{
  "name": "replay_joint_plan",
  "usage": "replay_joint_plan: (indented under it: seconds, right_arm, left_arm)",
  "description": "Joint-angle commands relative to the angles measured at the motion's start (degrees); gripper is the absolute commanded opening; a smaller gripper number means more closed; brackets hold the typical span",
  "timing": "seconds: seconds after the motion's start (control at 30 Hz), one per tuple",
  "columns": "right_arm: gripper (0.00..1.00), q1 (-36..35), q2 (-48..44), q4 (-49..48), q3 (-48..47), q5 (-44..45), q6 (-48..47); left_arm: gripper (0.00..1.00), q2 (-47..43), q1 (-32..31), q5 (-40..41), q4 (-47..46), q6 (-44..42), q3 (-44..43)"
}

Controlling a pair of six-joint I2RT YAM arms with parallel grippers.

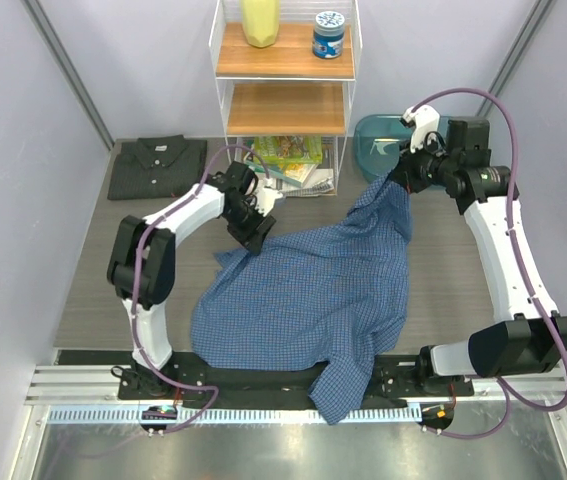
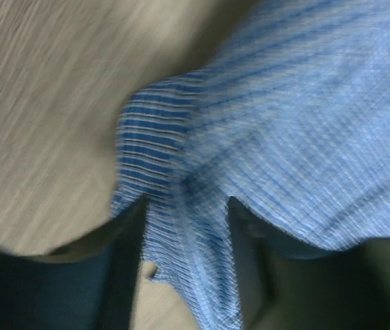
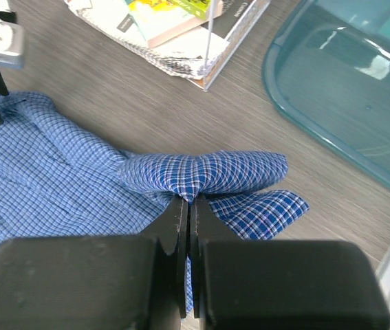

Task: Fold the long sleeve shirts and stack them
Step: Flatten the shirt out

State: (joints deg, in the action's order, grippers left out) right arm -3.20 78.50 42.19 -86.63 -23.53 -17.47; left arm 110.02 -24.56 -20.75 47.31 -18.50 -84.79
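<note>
The blue checked long sleeve shirt point(image 1: 303, 290) lies spread over the middle of the table, and its lower part hangs over the near edge. My right gripper point(image 1: 400, 185) is shut on a corner of it point(image 3: 201, 172) and holds that corner lifted near the teal tub. My left gripper point(image 1: 255, 235) is at the shirt's far left corner. In the blurred left wrist view its fingers point(image 2: 129, 234) stand apart, with a fold of blue cloth point(image 2: 181, 179) between them. The dark grey long sleeve shirt point(image 1: 158, 167) lies folded at the back left.
A teal plastic tub point(image 1: 383, 140) stands at the back right, close to my right gripper. A wire shelf unit point(image 1: 285, 65) with wooden boards stands at the back centre. Books and magazines point(image 1: 288, 160) lie under it.
</note>
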Motion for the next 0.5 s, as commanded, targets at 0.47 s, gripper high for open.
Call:
replay_joint_plan:
  seconds: [0.47]
  right_arm:
    - [0.01, 4.6, -2.8, 7.0, -7.8, 4.0, -4.4]
  left_arm:
    - [0.0, -30.8, 7.5, -9.7, 14.4, -35.5, 16.2]
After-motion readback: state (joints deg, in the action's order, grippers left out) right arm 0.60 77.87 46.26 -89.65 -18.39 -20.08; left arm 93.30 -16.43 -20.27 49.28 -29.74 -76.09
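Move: From the left hand, the shirt's far left corner lies about 3 cm to the left, 1 cm ahead and 3 cm below. The dark folded shirt is some 19 cm ahead and 22 cm left of this hand, the magazine rack about 17 cm ahead and 6 cm right. From the right hand, which already holds the shirt up, that corner is roughly 30 cm left, 3 cm back and 26 cm lower; the teal bin is about 18 cm ahead, 9 cm right and 24 cm lower. Bring the left gripper left and down about 3 cm onto the shirt's far left corner, shut the half-open fingers on the cloth, then carry it on to the left and lift, rising some 8 cm from the lowest point and easing back at the end. Keep the right grip shut on its gathered cloth and draw it about 4 cm right, away from the left hand. ##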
